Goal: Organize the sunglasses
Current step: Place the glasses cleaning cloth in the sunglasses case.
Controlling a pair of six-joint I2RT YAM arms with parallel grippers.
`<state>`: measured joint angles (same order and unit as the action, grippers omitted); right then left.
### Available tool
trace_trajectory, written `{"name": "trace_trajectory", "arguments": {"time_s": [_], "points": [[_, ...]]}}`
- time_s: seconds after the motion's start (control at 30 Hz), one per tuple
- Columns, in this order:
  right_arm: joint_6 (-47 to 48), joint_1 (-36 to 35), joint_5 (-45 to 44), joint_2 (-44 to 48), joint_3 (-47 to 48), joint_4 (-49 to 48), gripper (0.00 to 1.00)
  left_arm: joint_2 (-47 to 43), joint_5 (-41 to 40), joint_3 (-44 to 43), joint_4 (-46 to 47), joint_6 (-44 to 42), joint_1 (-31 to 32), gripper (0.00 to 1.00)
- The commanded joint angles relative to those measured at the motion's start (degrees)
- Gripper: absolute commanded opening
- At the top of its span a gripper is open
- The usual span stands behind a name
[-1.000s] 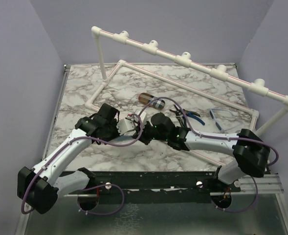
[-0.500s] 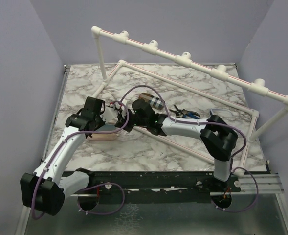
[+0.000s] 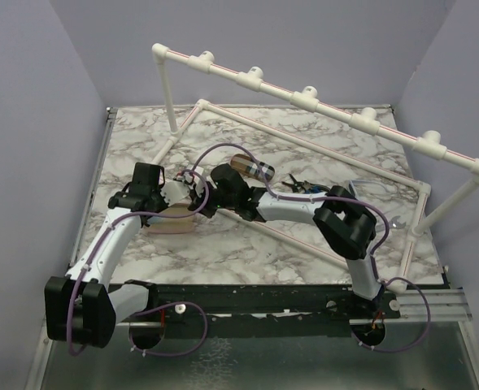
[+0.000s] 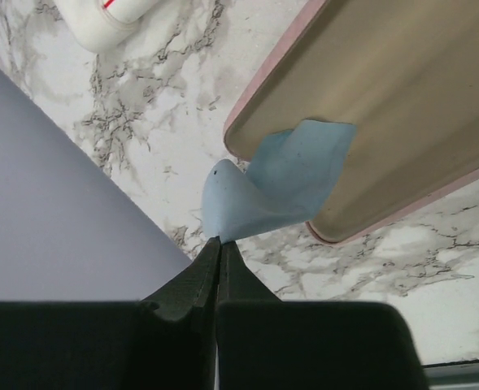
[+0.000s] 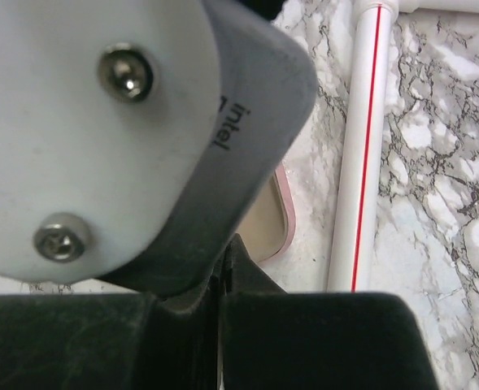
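Note:
Under my arms lies an open pink case [image 3: 171,221], its tan inside [image 4: 385,97] showing at the upper right of the left wrist view. A pale blue cloth [image 4: 281,183] hangs out over the case's rim. My left gripper [image 4: 215,241] is shut on a corner of the cloth and sits at the table's left [image 3: 174,193]. Close beside it, my right gripper [image 3: 200,200] is shut with nothing seen between its fingers [image 5: 225,253]. The left wrist's grey camera housing [image 5: 125,122] looms right over it. The blue-framed sunglasses [image 3: 359,185] lie far right, half hidden behind my right arm.
A brown plaid case [image 3: 251,168] and black-and-blue pliers [image 3: 306,188] lie behind my right forearm. A white pipe frame [image 3: 304,97] stands over the table's back and right. One of its floor pipes [image 5: 361,146], with a red line, runs just right of the pink case.
Both grippers moved left and toward the back over the pink case. The right arm stretched left, and its elbow now covers part of the sunglasses.

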<state>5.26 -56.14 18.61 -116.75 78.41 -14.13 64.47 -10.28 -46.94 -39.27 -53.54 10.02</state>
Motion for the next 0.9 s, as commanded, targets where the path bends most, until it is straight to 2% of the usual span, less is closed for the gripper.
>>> {"name": "trace_trajectory", "arguments": {"time_s": [0.0, 0.13, 0.27, 0.47, 0.7, 0.87], "points": [[3.7, -1.9, 3.0, -1.5, 2.0, 0.0, 0.0, 0.9, 11.0, -0.1, -2.4, -8.2, 2.1, 0.0], [4.2, -1.9, 5.9, 0.2, -0.1, -3.7, 0.0, 1.5, 14.9, -6.5, -9.3, -7.8, 2.2, 0.0], [5.0, -1.9, 7.9, 2.8, -4.2, -9.2, 0.0, 2.3, 15.1, -12.3, -14.2, -6.8, 2.5, 0.0], [4.8, -1.8, 8.6, 7.7, -14.4, -22.6, 0.03, 2.6, 16.3, -18.2, -16.8, 2.1, 3.6, 0.0], [4.2, -1.1, 9.8, 10.0, -23.8, -38.3, 0.18, 2.7, 16.7, -22.3, -17.9, 9.0, 6.2, 0.0], [2.0, -0.8, 7.8, 9.5, -28.3, -46.8, 0.37, 3.0, 12.1, -22.7, -17.9, 14.8, 10.2, 0.0]]}}
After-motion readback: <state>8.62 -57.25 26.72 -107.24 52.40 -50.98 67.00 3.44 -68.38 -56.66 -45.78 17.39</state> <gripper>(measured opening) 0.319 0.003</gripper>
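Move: The open sunglasses case lies under both hands, some 6 cm lower than the left and 5 cm lower than the right. From the left hand, which already holds the cleaning cloth at the case's left end, the middle of the case is about 7 cm to the right and 1 cm ahead. From the right hand it is some 6 cm to the left and 1 cm ahead. The white pipe corner stands about 13 cm ahead of the left hand and 1 cm right; the plaid case is roughly 15 cm ahead of the right hand and 18 cm right. Up and to the right goes the left hand after a slight dip, about 8 cm each way, keeping its pinch on the cloth, rolling some 15 degrees right side up, to come over the case's middle. The right hand rises, then draws back about 5 cm and a little right, away from the case, tipping its fingers up and opening them about a third; no cloth can be seen in them. ##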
